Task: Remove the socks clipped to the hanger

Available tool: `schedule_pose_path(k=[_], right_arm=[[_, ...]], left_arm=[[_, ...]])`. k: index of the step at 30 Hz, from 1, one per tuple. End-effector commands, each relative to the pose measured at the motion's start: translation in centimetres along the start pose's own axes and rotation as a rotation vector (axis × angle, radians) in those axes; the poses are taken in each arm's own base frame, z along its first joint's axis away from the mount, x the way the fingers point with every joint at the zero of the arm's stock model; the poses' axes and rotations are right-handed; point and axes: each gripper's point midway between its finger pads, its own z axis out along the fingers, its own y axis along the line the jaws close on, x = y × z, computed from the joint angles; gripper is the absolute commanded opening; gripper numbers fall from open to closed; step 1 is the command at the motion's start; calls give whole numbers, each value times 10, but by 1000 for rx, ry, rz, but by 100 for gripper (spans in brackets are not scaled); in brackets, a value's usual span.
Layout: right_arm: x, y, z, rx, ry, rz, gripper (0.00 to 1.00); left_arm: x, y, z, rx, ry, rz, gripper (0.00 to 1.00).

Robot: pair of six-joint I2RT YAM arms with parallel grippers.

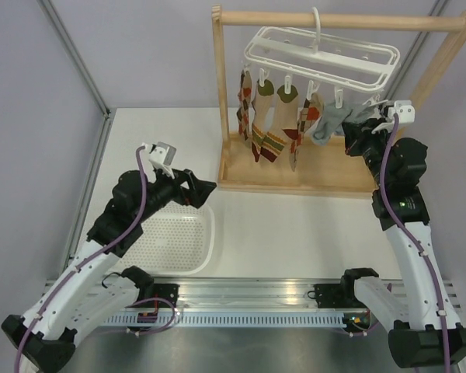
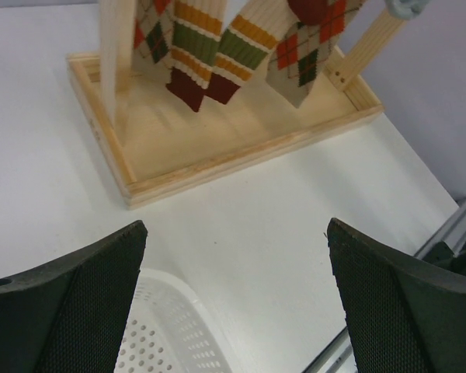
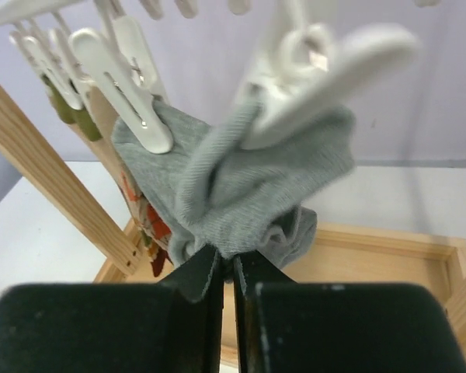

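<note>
The white hanger [image 1: 318, 50] hangs by its hook from a wooden rail, with several patterned socks [image 1: 268, 124] and grey socks [image 1: 330, 120] clipped under it. My right gripper [image 3: 229, 264] is shut on the lower end of a grey sock [image 3: 248, 179], which is still held at its top by a white clip [image 3: 326, 78]. A second grey sock hangs beside it from another clip [image 3: 128, 93]. In the top view the right gripper [image 1: 357, 132] is at the hanger's right end. My left gripper [image 2: 237, 233] is open and holds nothing, over the table by the basket, apart from the socks [image 2: 217, 54].
The wooden rack's tray base [image 2: 241, 148] lies under the socks, with a slanted wooden post [image 3: 54, 186] left of the right gripper. A white perforated basket [image 1: 175, 237] sits at the left front under the left arm. A metal rail [image 1: 248, 299] runs along the near edge.
</note>
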Motion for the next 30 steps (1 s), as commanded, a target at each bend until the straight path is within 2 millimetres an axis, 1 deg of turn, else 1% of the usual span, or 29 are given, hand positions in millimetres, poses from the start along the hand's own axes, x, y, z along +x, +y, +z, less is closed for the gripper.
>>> schedule_pose_path(k=[1, 2, 3, 5, 6, 7, 8, 9, 10, 11, 12, 13, 15, 16, 17, 18, 19, 20, 21, 22, 23, 24, 26, 27, 28, 30], right_arm=[[-30, 26, -9, -107, -51, 28, 8], [-33, 28, -11, -116, -51, 42, 7], [-33, 30, -12, -124, -44, 47, 7], [-34, 33, -18, -129, -38, 57, 8], [-33, 34, -20, -131, -33, 61, 7], [-32, 34, -25, -128, -26, 62, 8], [-32, 35, -27, -129, -25, 64, 7], [-30, 35, -29, -129, -17, 68, 7], [-30, 36, -32, -132, -16, 71, 7], [-26, 37, -34, -136, 0, 77, 7], [-25, 38, -36, -141, 7, 87, 7], [-22, 39, -38, -143, 22, 96, 7], [-20, 41, -43, -149, 32, 110, 7], [-19, 42, -48, -148, 41, 114, 7], [-21, 42, -51, -147, 38, 112, 7], [-22, 43, -54, -148, 35, 111, 7], [-19, 43, -56, -146, 48, 111, 7], [-20, 44, -57, -148, 47, 107, 7], [-20, 44, -58, -147, 51, 108, 7], [-18, 43, -59, -145, 59, 111, 7], [-17, 43, -60, -144, 61, 111, 7], [-17, 44, -60, -148, 64, 113, 7], [-16, 45, -62, -149, 67, 121, 7], [-18, 45, -63, -148, 64, 121, 8], [-19, 46, -64, -149, 59, 122, 8], [-20, 48, -67, -159, 58, 127, 7]], left_arm=[[-44, -41, 11, 96, -139, 48, 100], [-54, -54, 15, 133, -179, 59, 100], [-44, -71, 27, 175, -149, 67, 100], [-59, -94, 35, 242, -214, 81, 100], [-57, -109, 40, 285, -218, 86, 100], [-56, -118, 50, 310, -216, 99, 100], [-56, -126, 56, 331, -223, 103, 100], [-65, -141, 57, 373, -265, 107, 100], [-55, -147, 73, 387, -240, 129, 100], [-65, -158, 75, 416, -266, 139, 100], [-70, -170, 78, 447, -288, 146, 100], [-68, -181, 90, 475, -284, 168, 100], [-66, -198, 97, 523, -288, 182, 100], [-78, -209, 96, 557, -325, 190, 100], [-69, -215, 106, 572, -307, 194, 100], [-68, -223, 107, 598, -312, 200, 100], [-77, -233, 105, 630, -343, 215, 100], [-69, -238, 115, 639, -329, 222, 100], [-69, -247, 115, 661, -332, 231, 100], [-74, -256, 116, 684, -350, 244, 100], [-75, -261, 118, 700, -353, 242, 100], [-66, -266, 126, 726, -331, 236, 100], [-73, -274, 129, 748, -353, 235, 100], [-67, -275, 137, 748, -340, 235, 100], [-71, -280, 137, 759, -350, 238, 100], [-68, -283, 142, 770, -345, 242, 100]])
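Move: The right-most gray sock, still clipped, is in my right fingertips, its middle about 1 cm ahead, 2 cm right and 3 cm above. Its clip is some 3 cm ahead, 4 cm right and 8 cm up. The other gray sock hangs some 5 cm left and 2 cm ahead, about level. From my left hand the held sock is about 38 cm right, 12 cm ahead and 11 cm higher; the right argyle sock is roughly 24 cm right, 12 cm ahead, 6 cm up. I sweep my wide-open left hand about 29 cm right and some 10 cm up, past the near side of the patterned socks towards the gray sock in my right hand, turning it some 35 degrees clockwise as its fingers tip upward. Meanwhile my right hand keeps its pinch and draws that sock about 6 cm back and a little left. ##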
